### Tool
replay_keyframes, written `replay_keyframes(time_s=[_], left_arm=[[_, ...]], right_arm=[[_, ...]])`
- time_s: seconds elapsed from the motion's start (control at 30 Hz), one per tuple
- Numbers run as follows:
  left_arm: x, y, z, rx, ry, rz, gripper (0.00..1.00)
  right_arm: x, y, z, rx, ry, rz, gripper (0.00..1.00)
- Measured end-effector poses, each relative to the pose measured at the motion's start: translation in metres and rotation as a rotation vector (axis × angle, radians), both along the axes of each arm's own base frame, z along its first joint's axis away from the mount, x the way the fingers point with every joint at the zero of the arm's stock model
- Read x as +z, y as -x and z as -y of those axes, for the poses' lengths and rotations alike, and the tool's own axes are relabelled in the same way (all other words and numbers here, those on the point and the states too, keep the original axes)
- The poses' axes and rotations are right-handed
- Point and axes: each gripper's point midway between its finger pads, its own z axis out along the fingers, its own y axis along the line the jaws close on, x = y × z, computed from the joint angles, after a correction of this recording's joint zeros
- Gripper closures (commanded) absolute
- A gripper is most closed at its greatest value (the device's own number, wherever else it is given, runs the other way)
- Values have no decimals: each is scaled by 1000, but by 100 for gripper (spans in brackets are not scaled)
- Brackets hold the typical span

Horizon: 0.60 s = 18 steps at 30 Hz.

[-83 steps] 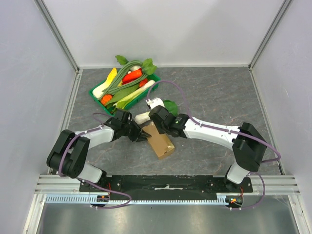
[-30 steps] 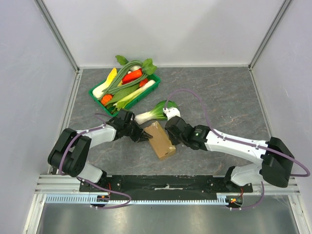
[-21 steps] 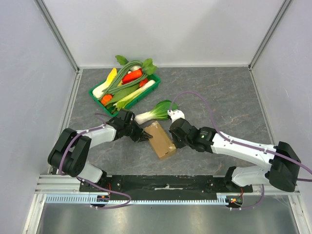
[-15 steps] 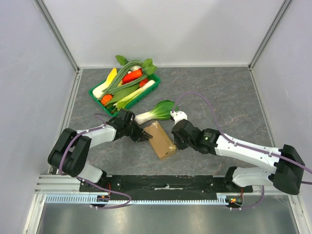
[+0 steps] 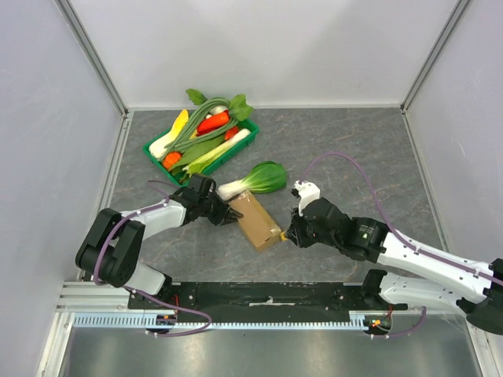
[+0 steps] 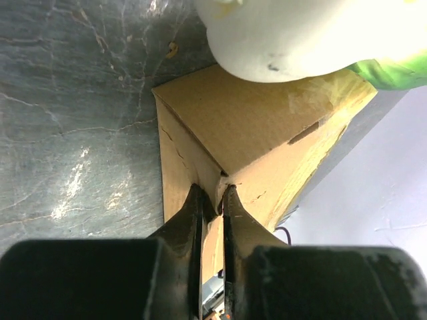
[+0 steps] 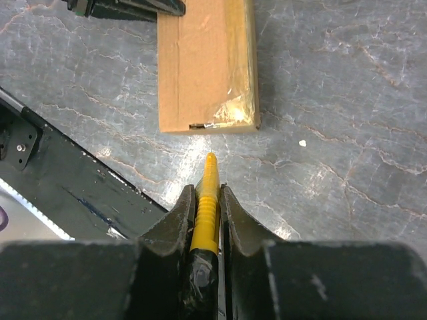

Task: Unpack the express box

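Note:
The express box (image 5: 258,222), a flat brown carton with shiny tape on one long edge, lies on the dark tabletop between both arms. My left gripper (image 5: 233,214) is at its far left corner. In the left wrist view that gripper (image 6: 211,190) is shut on a cardboard edge of the express box (image 6: 253,127). My right gripper (image 5: 289,234) sits just off the box's near right end. It is shut on a yellow pen-shaped tool (image 7: 207,200), whose tip points at the taped short end of the express box (image 7: 207,67), a small gap away.
A bok choy (image 5: 255,181) lies against the box's far end, its white stem (image 6: 300,33) close above the left fingers. A green tray (image 5: 154,149) of vegetables stands at the back left. The black base rail (image 7: 60,173) runs near the right gripper.
The right arm has drawn back toward the near right with the yellow tool, from beside the bok choy to off the box's near end. The left gripper stays on the box.

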Motion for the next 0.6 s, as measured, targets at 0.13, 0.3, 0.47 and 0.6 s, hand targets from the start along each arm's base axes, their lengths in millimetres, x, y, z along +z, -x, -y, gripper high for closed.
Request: replay_keyframes(time_s=[0.13,0.3,0.47,0.6], left_arm=[[2,-4,-1,-10,-8,33,61],[9,-6,-4,-58,-32,107,41],[39,-5,-13,-93,-57,250,33],[67,-6,-21,-97,-78,369,33]], right_arm=[[-5,4,9,-23,16,-17,100],[-10,-8,23,-107,94,-1,100],[-16,-38,27,-197,199,34,100],[-29,-67,22,-205,270,59,100]])
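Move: The box's middle lies about 5 cm to the left hand's right, 1 cm back and 2 cm lower; the hand is at the box's left long side. From it the bok choy lies about 9 cm ahead and 4 cm right, the green crate some 21 cm ahead and 10 cm left. The right hand still grips the yellow cutter in the air, with the box's middle about 8 cm ahead, 9 cm left and 13 cm below, and the bok choy some 18 cm ahead and 9 cm left. The left fingers, nearly shut at the box's left edge, come free of it and spread wide as the hand climbs about 7 cm, drifting a little left and swinging its fingertips some 20 degrees forward and up. Meanwhile the right hand, keeping the cutter gripped, first eases a couple of centimetres right, then sweeps about 7 cm forward past the box's near end to beside its right long side, sinking some 3 cm and turning a little clockwise, the blade still clear of the cardboard. ##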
